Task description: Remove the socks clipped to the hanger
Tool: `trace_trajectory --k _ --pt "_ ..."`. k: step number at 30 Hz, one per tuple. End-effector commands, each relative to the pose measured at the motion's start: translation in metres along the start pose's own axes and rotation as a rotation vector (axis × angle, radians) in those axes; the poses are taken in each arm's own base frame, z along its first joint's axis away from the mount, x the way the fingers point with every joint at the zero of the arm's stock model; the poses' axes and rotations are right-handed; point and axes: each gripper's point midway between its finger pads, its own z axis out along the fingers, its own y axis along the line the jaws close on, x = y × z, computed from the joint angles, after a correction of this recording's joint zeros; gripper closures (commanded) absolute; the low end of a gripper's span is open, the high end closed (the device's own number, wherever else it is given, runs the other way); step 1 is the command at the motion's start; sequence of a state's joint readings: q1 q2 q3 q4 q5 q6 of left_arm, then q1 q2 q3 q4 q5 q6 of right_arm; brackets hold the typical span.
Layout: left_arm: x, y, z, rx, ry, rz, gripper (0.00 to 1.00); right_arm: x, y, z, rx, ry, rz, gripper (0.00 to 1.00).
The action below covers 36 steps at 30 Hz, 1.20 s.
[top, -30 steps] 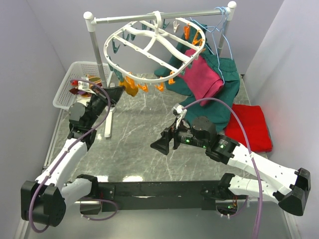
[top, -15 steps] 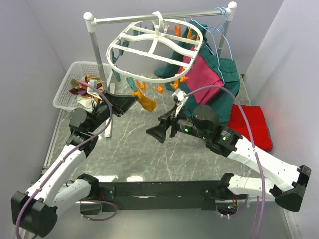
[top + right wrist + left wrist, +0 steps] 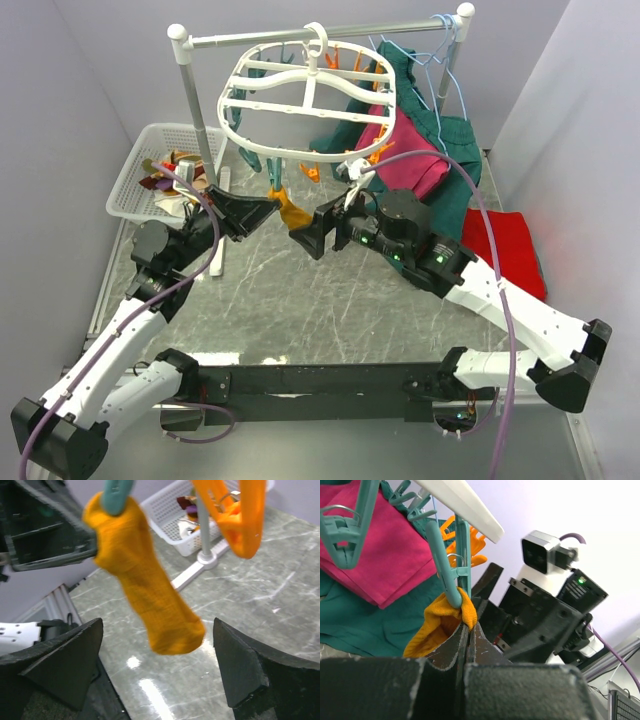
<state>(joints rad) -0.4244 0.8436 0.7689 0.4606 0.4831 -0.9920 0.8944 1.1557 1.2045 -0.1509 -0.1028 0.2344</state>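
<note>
The white oval hanger (image 3: 305, 100) hangs from the rack bar. One orange sock (image 3: 290, 212) dangles from a teal clip (image 3: 445, 575) on its near rim. My left gripper (image 3: 268, 208) is shut, its tips pinching the sock's (image 3: 435, 630) cuff edge just below that clip. My right gripper (image 3: 312, 228) is open beside the sock's lower end. In the right wrist view the sock's (image 3: 145, 595) toe hangs between the wide-apart fingers (image 3: 75, 650) without touching them. Several other socks (image 3: 165, 180) lie in the white basket (image 3: 128, 195).
The rack's white pole (image 3: 195, 110) and foot stand just left of the left gripper. A magenta garment (image 3: 405, 150) and dark green clothes (image 3: 455, 175) hang behind the right arm. A red cloth (image 3: 505, 250) lies on the table at right. An orange clip (image 3: 235, 520) hangs near the sock.
My left gripper has moved right and forward with the sock's cuff, and the hanger has swung round with it. The right gripper has risen and moved forward until the sock's toe hangs between its fingers.
</note>
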Motion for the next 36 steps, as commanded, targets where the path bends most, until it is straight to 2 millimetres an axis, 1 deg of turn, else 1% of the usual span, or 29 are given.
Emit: trace_trajectory --k 1,3,4,5,6,8,9,11,12,13,14,15,16,17,18,19,20,21,23,25,30,33,34,36 --pt "-0.010 -0.026 0.002 0.074 -0.004 0.008 0.99 -0.030 0.004 0.002 -0.037 -0.067 -0.026 0.14" --pt "-0.010 -0.026 0.003 0.070 0.000 0.007 0.99 -0.030 0.013 0.003 -0.091 -0.070 -0.030 0.23" --pt "-0.009 -0.026 0.004 0.070 0.002 0.007 0.99 -0.030 0.016 0.003 -0.107 -0.073 -0.032 0.26" --pt "-0.009 -0.026 0.004 0.070 0.002 0.005 0.99 -0.025 0.017 0.004 -0.119 -0.067 -0.029 0.27" --pt "-0.010 -0.027 0.005 0.074 0.001 0.004 0.99 -0.025 0.019 0.006 -0.135 -0.076 -0.025 0.36" --pt "-0.009 -0.026 0.006 0.073 0.006 0.003 0.99 -0.021 0.020 0.008 -0.145 -0.067 -0.018 0.47" --pt "-0.010 -0.027 0.006 0.075 0.006 0.004 0.99 -0.018 0.021 0.011 -0.153 -0.055 -0.011 0.59" --pt "-0.008 -0.024 0.007 0.063 0.014 0.002 0.99 -0.017 0.021 0.013 -0.160 -0.049 -0.008 0.74" --pt "-0.009 -0.024 0.007 0.059 0.015 0.004 0.98 -0.017 0.023 0.013 -0.166 -0.049 -0.007 0.87" --pt "-0.007 -0.018 0.008 0.030 0.022 0.008 0.94 -0.016 0.023 0.013 -0.167 -0.049 -0.005 0.92" --pt "-0.007 -0.014 0.008 0.005 0.024 0.010 0.87 -0.016 0.023 0.013 -0.167 -0.050 -0.004 0.96" --pt "-0.012 -0.015 0.009 -0.007 0.016 0.024 0.69 -0.017 0.023 0.012 -0.169 -0.056 -0.005 1.00" --pt "-0.015 -0.014 0.009 -0.022 0.010 0.061 0.59 -0.015 0.023 0.012 -0.170 -0.054 -0.005 1.00" --pt "-0.016 -0.003 0.008 -0.086 0.004 0.064 0.51 -0.015 0.022 0.011 -0.168 -0.054 -0.005 1.00" --pt "-0.025 -0.007 0.008 -0.098 -0.015 0.090 0.41 -0.013 0.022 0.012 -0.168 -0.048 -0.004 1.00" --pt "-0.029 -0.002 0.008 -0.133 -0.030 0.123 0.36 -0.011 0.022 0.012 -0.167 -0.045 -0.002 1.00" --pt "-0.035 0.007 0.006 -0.194 -0.058 0.129 0.33 -0.012 0.022 0.011 -0.168 -0.049 -0.002 1.00" --pt "-0.043 0.006 0.005 -0.214 -0.083 0.144 0.29 -0.012 0.023 0.010 -0.172 -0.050 -0.001 1.00" --pt "-0.052 0.010 0.006 -0.248 -0.116 0.170 0.28 -0.010 0.023 0.009 -0.172 -0.048 0.001 1.00" --pt "-0.056 0.013 0.011 -0.257 -0.118 0.181 0.28 -0.010 0.022 0.009 -0.172 -0.048 0.001 1.00" --pt "-0.056 0.024 0.029 -0.265 -0.089 0.161 0.32 -0.009 0.023 0.006 -0.175 -0.047 0.002 1.00" --pt "-0.057 0.027 0.035 -0.256 -0.098 0.146 0.32 -0.009 0.023 0.004 -0.173 -0.049 0.002 1.00" --pt "-0.058 0.025 0.037 -0.242 -0.103 0.149 0.32 -0.008 0.022 0.003 -0.170 -0.049 0.002 1.00" --pt "-0.056 0.029 0.042 -0.245 -0.092 0.139 0.34 -0.009 0.022 0.000 -0.168 -0.054 0.000 1.00"
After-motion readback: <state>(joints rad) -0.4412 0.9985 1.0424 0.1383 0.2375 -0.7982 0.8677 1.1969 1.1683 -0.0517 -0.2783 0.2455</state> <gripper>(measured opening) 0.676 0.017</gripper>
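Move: The left fingers already pinch the upper end of the orange sock; the teal clip holding it has its middle about 3 cm ahead of them, level left-right, some 5 cm higher. The nearest orange clip stands about 7 cm to the clip's right and 2 cm farther out, at the same height. From the open right hand, the middle of the sock is about 3 cm left, 1 cm ahead and 3 cm up. Leftward about 2 cm, turning slightly counter-clockwise, the right hand shuts its wide-open fingers on the lower part of the hanging orange sock and keeps that pinch. The left then opens, letting go of the sock's upper end, and goes forward some 7 cm, rising and dipping slightly and swinging about 15 degrees counter-clockwise, to bring its open fingers to the teal clip. ##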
